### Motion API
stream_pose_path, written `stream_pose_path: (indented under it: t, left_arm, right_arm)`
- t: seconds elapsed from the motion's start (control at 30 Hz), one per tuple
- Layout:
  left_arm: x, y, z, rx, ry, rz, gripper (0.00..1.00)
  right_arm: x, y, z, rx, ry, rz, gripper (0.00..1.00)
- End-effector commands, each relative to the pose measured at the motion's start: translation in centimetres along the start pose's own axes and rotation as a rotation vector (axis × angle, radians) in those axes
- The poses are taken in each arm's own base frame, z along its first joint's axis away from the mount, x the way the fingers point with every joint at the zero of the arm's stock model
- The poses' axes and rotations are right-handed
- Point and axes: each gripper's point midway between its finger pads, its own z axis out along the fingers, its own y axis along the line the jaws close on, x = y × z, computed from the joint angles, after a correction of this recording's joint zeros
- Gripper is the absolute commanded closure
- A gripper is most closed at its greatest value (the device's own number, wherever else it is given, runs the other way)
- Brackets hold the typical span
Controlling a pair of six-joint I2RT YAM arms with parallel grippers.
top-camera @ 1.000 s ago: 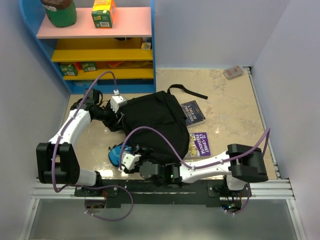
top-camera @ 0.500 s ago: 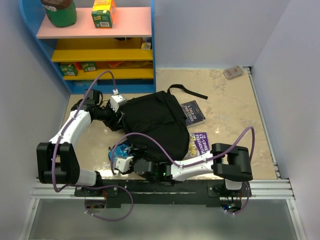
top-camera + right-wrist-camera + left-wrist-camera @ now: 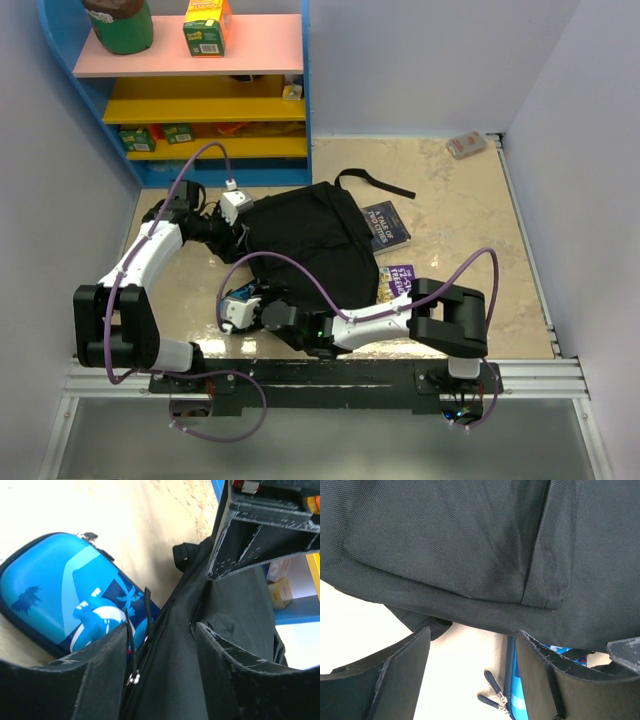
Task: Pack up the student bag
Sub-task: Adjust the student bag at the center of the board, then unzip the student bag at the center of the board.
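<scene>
The student bag [image 3: 305, 245], a big black backpack, lies flat mid-table with a strap trailing toward the back. My left gripper [image 3: 240, 226] is at its left edge. In the left wrist view that gripper [image 3: 472, 672] is open over bare tabletop, with the bag's fabric [image 3: 470, 555] just beyond its tips. My right gripper [image 3: 242, 308] is at the bag's near-left corner. Its jaws [image 3: 162, 680] stand open astride black fabric beside the zip pulls [image 3: 132, 677]. A blue pencil case [image 3: 60, 590] lies partly under that corner.
A dark grey book and a purple book [image 3: 386, 225] [image 3: 401, 285] lie on the table right of the bag. A blue shelf unit [image 3: 200, 100] with a green tub and cartons fills the back left. A small packet [image 3: 467, 145] sits at the back right corner. White walls close in both sides.
My right arm has shifted its gripper slightly toward the back at the bag's near-left corner, and its jaws have narrowed a little. The left arm has not moved.
</scene>
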Motion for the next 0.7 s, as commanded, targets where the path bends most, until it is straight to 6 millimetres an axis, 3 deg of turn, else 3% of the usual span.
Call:
stream_pose_path:
  t: [0.0, 0.1, 0.3, 0.5, 0.67]
  left_arm:
    - [-0.4, -0.2, -0.3, 0.005, -0.034, 0.012, 0.27]
    - [-0.5, -0.1, -0.4, 0.001, -0.035, 0.013, 0.27]
    - [-0.8, -0.1, -0.8, -0.001, -0.038, 0.015, 0.27]
    - [-0.8, -0.2, -1.2, -0.011, -0.035, 0.022, 0.27]
    - [-1.3, -0.3, -1.9, -0.023, -0.042, 0.037, 0.28]
  right_arm:
    - [-2.6, -1.5, 0.1, -0.002, -0.057, 0.046, 0.45]
    - [-2.1, -1.5, 0.2, 0.005, -0.042, 0.039, 0.48]
    - [-1.9, -1.5, 0.7, 0.004, -0.031, 0.062, 0.64]
    - [-2.3, -2.2, 0.7, -0.01, -0.027, 0.112, 1.0]
    - [-2.6, -3.2, -0.3, 0.011, -0.039, 0.189, 1.0]
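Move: The bag's left edge runs right at the right fingertips, about 1 cm ahead and 2 cm below; the bag's middle lies some 6 cm ahead and 13 cm to the right, a few cm lower. The blue pencil case, half under that edge, sits roughly 4 cm to this hand's left, 4 cm back and 5 cm down. From the left hand, the edge being gripped is about 9 cm back and 4 cm to the right. Almost in place, easing forward only about 1 cm and tipping downward by some 5 degrees, the right hand brings its fingers from a little over half open to fully shut. They close on the thin black edge of the student bag beside the pencil case, seeming to pinch the cloth between the tips. ##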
